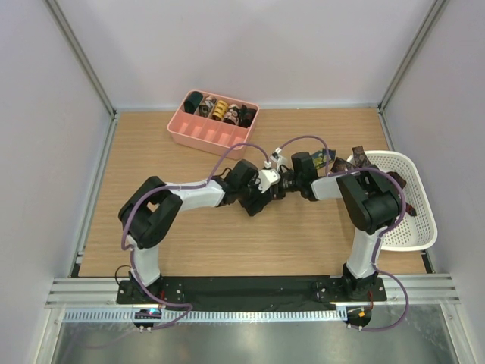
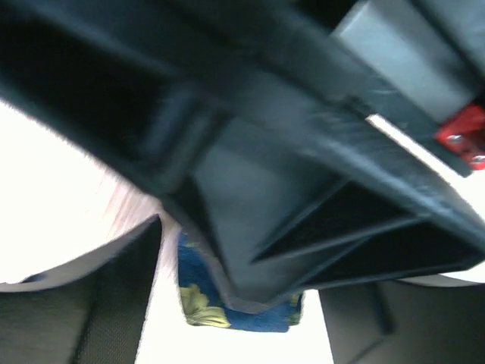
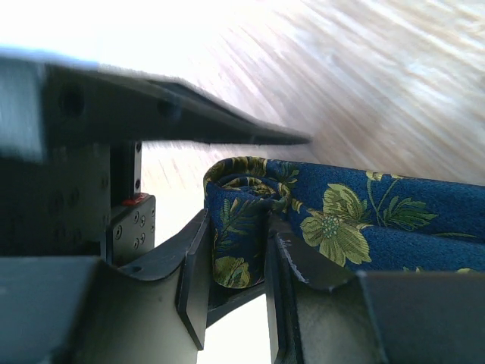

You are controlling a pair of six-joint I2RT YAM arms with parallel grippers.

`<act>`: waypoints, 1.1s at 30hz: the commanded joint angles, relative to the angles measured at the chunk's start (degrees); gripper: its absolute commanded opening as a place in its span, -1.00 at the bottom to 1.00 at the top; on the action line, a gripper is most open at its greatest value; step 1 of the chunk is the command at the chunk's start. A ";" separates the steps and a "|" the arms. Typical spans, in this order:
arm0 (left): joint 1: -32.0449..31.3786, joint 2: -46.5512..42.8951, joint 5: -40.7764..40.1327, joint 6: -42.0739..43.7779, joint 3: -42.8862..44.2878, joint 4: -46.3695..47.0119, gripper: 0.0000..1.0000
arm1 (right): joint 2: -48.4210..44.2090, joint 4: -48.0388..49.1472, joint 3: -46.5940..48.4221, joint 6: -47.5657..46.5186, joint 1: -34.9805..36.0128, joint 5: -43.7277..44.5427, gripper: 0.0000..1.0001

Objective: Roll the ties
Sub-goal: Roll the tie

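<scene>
A navy tie [image 3: 356, 220] with yellow-green flower print has its end wound into a small coil. My right gripper [image 3: 235, 254] is shut on that coil, and the rest of the tie trails off to the right over the wooden table. In the top view both grippers meet at the table's middle: the left gripper [image 1: 265, 186] and the right gripper [image 1: 283, 182], with a bit of the tie [image 1: 325, 160] behind the right wrist. In the left wrist view the right gripper's black body fills most of the frame. A piece of the navy tie [image 2: 198, 297] shows between the spread fingers of my left gripper [image 2: 239, 322].
A pink divided tray [image 1: 198, 136] at the back holds several rolled ties [image 1: 220, 111]. A white basket [image 1: 420, 227] at the right edge holds dark loose ties [image 1: 360, 159]. Grey walls close in the table on three sides.
</scene>
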 commanded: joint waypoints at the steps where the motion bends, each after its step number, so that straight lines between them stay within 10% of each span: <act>1: -0.49 2.47 -2.35 1.50 2.60 -4.51 0.46 | 0.65 1.25 -0.77 -0.66 -0.07 1.26 -0.74; 10: -1.02 3.62 -4.55 1.76 4.37 -9.35 -0.29 | 0.30 0.72 -1.64 -0.57 -0.33 3.46 -0.60; 23: -2.07 5.72 -8.32 0.88 8.41 -18.13 -0.45 | -2.95 -8.86 -0.33 -4.44 -0.69 11.64 0.36; 33: -2.33 8.53 -7.27 0.00 11.04 -22.88 -0.46 | -6.03 -13.34 1.60 -4.09 -0.69 13.65 0.33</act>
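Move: Between the left fingers, still wide open, the tie's roll sits within 1 cm or so, to the right of the hand point. The right fingers already pinch that roll, so it is practically at the right hand point. From the right hand, the unrolled tie's far end lies some 14 cm right, 10 cm ahead and 3 cm lower; the brown ties on the basket's edge are about 22 cm right, 7 cm ahead and slightly higher. Closing on the tie's roll, the left fingers go from wide open to a grip and hold it almost in place, tipping about 10 degrees steeper. The right hand slips about a centimetre right and forward still gripping, then opens to let go and carries on along the unrolled strip, some 3 cm right and 2 cm forward in all, ending slightly lower with its fingers apart. ##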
